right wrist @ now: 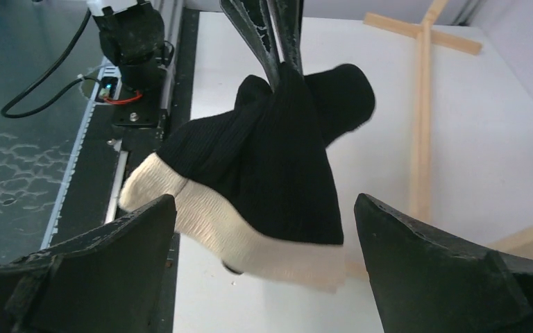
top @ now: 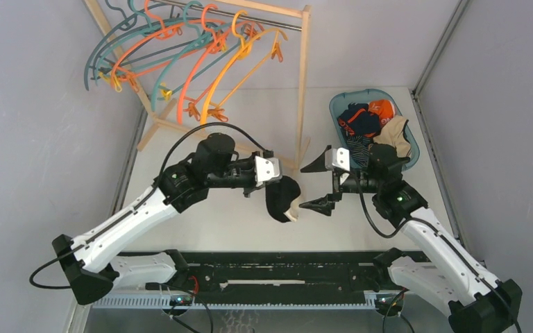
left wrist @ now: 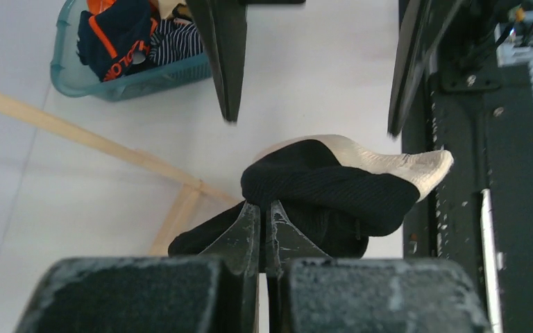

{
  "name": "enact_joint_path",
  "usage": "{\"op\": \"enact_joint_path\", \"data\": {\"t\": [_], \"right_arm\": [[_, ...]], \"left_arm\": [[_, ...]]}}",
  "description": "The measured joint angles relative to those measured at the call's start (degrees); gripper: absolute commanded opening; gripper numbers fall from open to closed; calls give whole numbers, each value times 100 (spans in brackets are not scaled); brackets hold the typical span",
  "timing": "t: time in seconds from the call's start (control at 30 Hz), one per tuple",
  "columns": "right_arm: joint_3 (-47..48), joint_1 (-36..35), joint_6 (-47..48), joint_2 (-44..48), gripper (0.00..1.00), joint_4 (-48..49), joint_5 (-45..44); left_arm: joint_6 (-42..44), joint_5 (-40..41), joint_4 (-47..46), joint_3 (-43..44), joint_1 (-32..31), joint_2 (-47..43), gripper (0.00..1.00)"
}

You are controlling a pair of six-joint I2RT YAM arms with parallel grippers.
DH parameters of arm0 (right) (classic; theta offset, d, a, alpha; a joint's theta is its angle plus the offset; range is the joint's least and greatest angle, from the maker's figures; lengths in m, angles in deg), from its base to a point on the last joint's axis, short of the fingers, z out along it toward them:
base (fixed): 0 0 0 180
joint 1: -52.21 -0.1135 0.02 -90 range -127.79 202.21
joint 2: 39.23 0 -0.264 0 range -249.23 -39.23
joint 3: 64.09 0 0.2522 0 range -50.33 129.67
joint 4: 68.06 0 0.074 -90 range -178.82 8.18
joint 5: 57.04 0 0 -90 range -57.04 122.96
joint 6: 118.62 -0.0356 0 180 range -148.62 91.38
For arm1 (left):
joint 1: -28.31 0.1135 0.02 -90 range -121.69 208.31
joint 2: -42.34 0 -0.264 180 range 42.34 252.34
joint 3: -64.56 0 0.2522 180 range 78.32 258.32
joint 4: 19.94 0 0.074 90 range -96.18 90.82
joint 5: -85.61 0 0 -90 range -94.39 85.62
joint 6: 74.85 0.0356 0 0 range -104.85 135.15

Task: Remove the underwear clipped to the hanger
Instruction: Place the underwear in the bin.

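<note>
Black underwear with a white waistband (top: 282, 199) hangs above the table's middle, pinched in my shut left gripper (top: 280, 182). In the left wrist view the jaws (left wrist: 264, 208) are closed on the black cloth (left wrist: 333, 187), and the pale waistband sticks out to the right. My right gripper (top: 317, 184) faces it from the right, wide open, with a fingertip on either side of the garment but not touching it. Through the right wrist camera the underwear (right wrist: 271, 159) dangles between the open right gripper (right wrist: 264, 200). The hangers (top: 180, 55) on the rack carry no cloth.
A teal basket (top: 340, 104) at the back right holds more underwear: a navy pair with orange trim (top: 359, 119), a striped pair (top: 359, 147) and a beige pair (top: 395, 135). The wooden rack's post (top: 304, 83) and base stand just behind the grippers.
</note>
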Motion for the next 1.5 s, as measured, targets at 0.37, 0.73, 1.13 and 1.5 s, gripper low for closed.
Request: {"op": "enact_joint_path", "data": {"t": [0.37,0.73,1.13,1.5], "right_arm": [[-396,-343,-201,-380,76,553,11],[-404,-297,-39,-319,0,588,118],[-404,752,-2,435,0,455,-603],[-302,1587,-101,492,0,581,-3707]], "left_arm": [[-1292,-120,-553,282,-282,249,0],[-1467,-260,-750,282,-326,251,12],[-1152,275,-769,264,-326,-308,88],[-920,1248,-748,264,-144,-1152,100]]}}
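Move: From the right hand, open and empty, the black underwear hangs about 5 cm to the left, 1 cm back and 3 cm lower. Still pinched in the left fingers, it hangs from them with its middle some 5 cm below, 2 cm back and 1 cm to the right of the left hand. From the right hand the bin lies roughly 24 cm ahead, 23 cm to the right and 22 cm down; the rack's right post meets its foot about 20 cm ahead, 2 cm to the left and 27 cm down. The left hand carries the held underwear a little to the right and up towards the right hand, which sinks about 3 cm, edges left and closes its fingers on the hanging cloth; only then does the left open wide, let go and draw off upward and to its left. Now holding the underwear alone, the right hand rises slightly and sweeps forward and right towards the bin, ending about 13 cm from its start each way, while turning some 55 degrees clockwise. ##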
